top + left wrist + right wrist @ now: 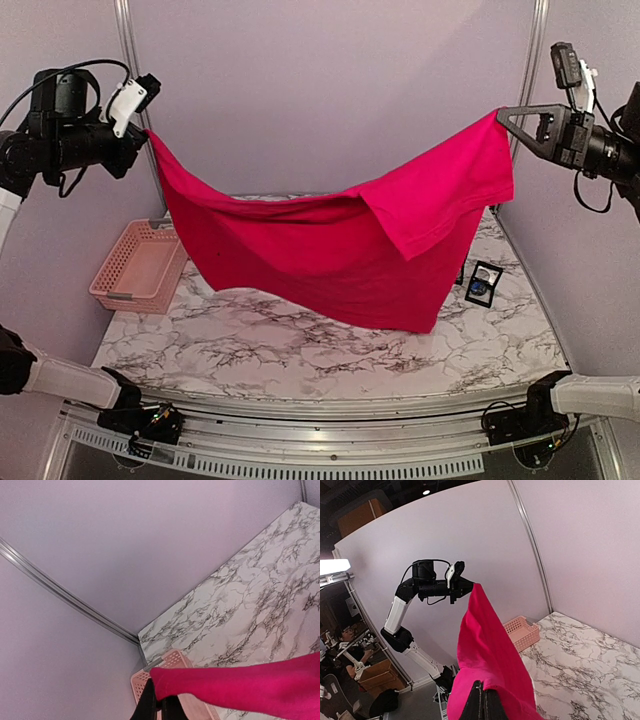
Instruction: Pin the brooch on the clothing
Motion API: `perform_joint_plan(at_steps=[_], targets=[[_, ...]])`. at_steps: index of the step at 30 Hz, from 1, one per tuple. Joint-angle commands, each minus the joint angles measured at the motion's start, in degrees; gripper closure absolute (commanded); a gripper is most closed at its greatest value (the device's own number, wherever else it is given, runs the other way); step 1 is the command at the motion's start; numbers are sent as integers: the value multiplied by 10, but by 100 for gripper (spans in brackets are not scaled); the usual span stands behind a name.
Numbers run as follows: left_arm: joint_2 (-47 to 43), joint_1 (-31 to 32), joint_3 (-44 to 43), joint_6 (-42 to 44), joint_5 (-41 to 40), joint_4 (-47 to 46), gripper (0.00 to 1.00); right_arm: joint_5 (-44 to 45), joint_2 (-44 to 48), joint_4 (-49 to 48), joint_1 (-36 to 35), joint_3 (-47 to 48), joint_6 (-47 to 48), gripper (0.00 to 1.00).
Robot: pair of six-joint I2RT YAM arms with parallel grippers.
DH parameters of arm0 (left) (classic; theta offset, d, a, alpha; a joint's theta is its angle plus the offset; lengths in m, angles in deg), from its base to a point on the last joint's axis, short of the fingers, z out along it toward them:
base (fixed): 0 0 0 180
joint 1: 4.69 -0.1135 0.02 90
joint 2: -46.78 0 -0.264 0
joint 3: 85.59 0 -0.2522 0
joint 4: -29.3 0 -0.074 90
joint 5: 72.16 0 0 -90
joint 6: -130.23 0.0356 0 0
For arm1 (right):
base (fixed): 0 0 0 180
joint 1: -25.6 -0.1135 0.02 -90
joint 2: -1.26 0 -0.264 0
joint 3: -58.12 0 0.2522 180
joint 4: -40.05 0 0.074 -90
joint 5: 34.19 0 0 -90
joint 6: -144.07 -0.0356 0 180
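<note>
The clothing (330, 250), a bright red T-shirt, hangs stretched in the air between both arms and sags over the marble table. My left gripper (146, 131) is shut on its upper left corner; in the left wrist view the black fingers (150, 705) pinch the red cloth (250, 685). High on the right, my right gripper (502, 114) is shut on the other corner, and the right wrist view has the shirt (485, 645) running from its fingers (476, 705) up to the left arm. A small black square card (484, 283) with a shiny piece lies on the table; it may hold the brooch.
A pink plastic basket (140, 265) stands at the table's left edge, below the left gripper, and shows also in the wrist views as the basket (172, 661) and the basket (522, 632). Grey walls with metal posts (125, 40) close in the marble table (300, 350).
</note>
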State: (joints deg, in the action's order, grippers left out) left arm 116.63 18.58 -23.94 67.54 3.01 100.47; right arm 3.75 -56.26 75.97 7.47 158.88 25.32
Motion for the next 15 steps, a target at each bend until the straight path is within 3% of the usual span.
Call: perform_joint_plan(at_steps=[1,4,8,13,15], targets=[[58,-13,-8,-16,-37,-33,100,84,-116,-26,1,50,-3,100],[123,-31,-48,-17,-61,-85,100,71,-224,-38,9,148,20,100],[220,-65,-171,-30,-94,-131,100,26,-392,-92,33,294,12,100],[274,-79,-259,-15,-128,-195,100,-23,-477,-321,85,363,-136,100],[283,-80,-274,-8,-133,-213,100,-10,-499,-360,102,398,-180,100]])
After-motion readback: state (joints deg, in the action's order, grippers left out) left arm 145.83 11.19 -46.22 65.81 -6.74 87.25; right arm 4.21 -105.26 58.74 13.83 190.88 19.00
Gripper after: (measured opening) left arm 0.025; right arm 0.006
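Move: Both hands already hold the raised clothing by its upper corners. The middle of the table lies about 11 cm ahead of the left hand, 34 cm to its right and 46 cm down; the pink basket is 12 cm ahead, 20 cm left, 42 cm down. From the right hand the table middle is some 23 cm ahead, 22 cm left and 53 cm down; the black box with the blue brooch is 21 cm ahead, 22 cm right, 51 cm down. Still pinching the clothing, both hands sweep forward high above the table, right about 28 cm, left some 16. ##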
